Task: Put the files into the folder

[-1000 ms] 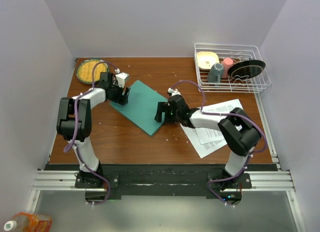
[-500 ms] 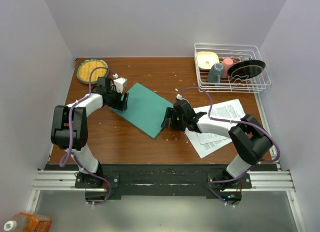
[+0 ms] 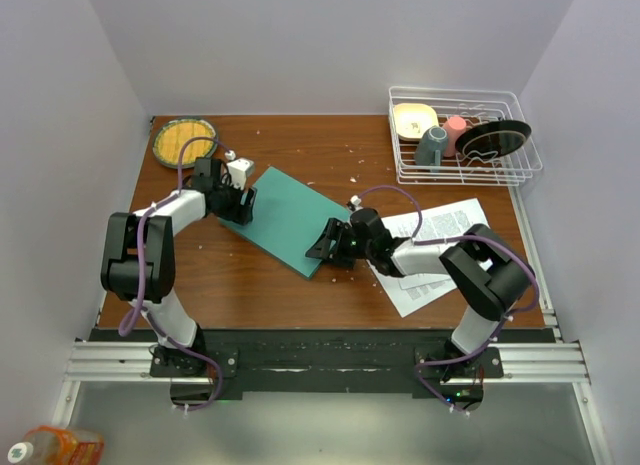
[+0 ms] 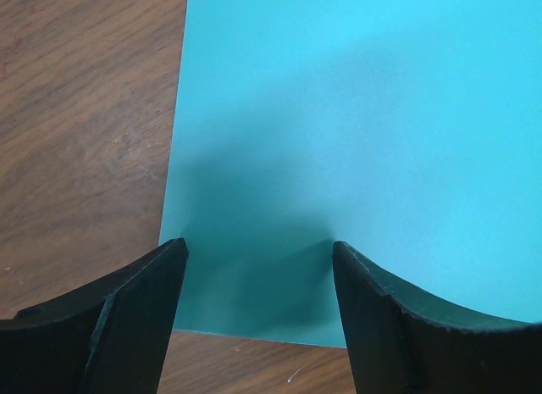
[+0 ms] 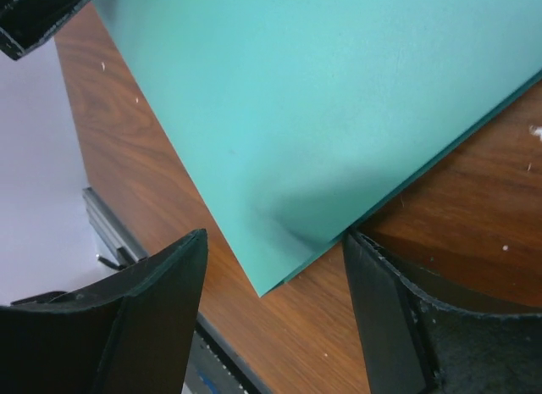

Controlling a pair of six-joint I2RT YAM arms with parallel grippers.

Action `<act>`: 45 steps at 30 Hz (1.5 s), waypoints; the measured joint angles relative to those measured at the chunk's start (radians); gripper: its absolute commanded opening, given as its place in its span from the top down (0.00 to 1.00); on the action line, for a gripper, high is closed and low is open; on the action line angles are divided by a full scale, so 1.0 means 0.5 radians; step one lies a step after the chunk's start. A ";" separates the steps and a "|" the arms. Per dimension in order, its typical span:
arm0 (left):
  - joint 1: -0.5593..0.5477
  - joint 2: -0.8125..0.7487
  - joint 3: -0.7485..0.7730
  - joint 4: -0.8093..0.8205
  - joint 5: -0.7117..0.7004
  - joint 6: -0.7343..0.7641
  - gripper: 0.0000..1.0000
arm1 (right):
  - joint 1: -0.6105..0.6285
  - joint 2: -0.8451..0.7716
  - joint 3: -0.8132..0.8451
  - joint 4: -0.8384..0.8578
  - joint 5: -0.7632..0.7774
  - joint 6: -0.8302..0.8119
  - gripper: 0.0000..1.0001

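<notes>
The teal folder (image 3: 288,217) lies flat and closed, set diagonally on the wooden table. My left gripper (image 3: 240,202) sits low at its far-left corner. In the left wrist view the black fingers (image 4: 144,292) stand apart over the folder (image 4: 356,114) edge, open with nothing between them. My right gripper (image 3: 324,248) is at the folder's near-right corner. In the right wrist view it (image 5: 273,235) is open astride that corner of the folder (image 5: 279,97), one finger (image 5: 381,301) against the edge. The files (image 3: 440,253), white printed sheets, lie loose to the right under the right arm.
A white wire dish rack (image 3: 520,170) with a plate, cups and a black dish stands at the back right. A round yellow woven mat (image 3: 184,140) lies at the back left. The table's metal front rail (image 5: 110,224) shows close behind the right gripper.
My right gripper has slid down and left along the folder's right edge to its near corner, and its jaws have narrowed a little. The left gripper has stayed at the far-left corner.
</notes>
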 measured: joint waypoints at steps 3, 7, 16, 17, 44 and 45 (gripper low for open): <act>0.000 0.000 -0.001 0.002 -0.001 0.001 0.25 | 0.000 0.000 -0.027 0.041 -0.019 0.031 0.32; 0.000 0.000 -0.009 0.014 -0.001 0.001 0.26 | 0.000 -0.002 -0.043 0.058 -0.021 0.046 0.34; 0.001 -0.005 -0.026 0.028 -0.011 0.023 0.26 | 0.000 0.001 -0.080 0.227 -0.032 0.142 0.55; 0.002 -0.008 -0.027 0.028 -0.014 0.024 0.27 | 0.000 0.001 -0.082 0.243 -0.033 0.150 0.57; -0.012 -0.010 0.033 -0.114 0.146 0.074 0.18 | 0.000 0.173 0.069 0.333 0.069 0.141 1.00; -0.013 -0.010 0.063 -0.158 0.155 0.070 0.11 | 0.001 0.137 0.069 0.293 0.103 0.113 1.00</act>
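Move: Just back from the right hand lies the folder's near corner, about 5 cm back, 2 cm to its left and 3 cm below. The folder's middle is some 10 cm ahead and 8 cm left of this hand; the files lie roughly 29 cm to its right and 2 cm ahead. From the left hand, low over the folder's left part, that near corner is about 19 cm back and 16 cm right. Closing on the folder's edge by its near corner, the right hand first rises about 2 cm, then dips some 3 cm as its fingers go fully shut and pinch the upper cover. It then draws the cover up about 2.5 cm and forward. The left hand stays low on the folder with fingers open, easing barely 2 cm right and back before starting to lift. ##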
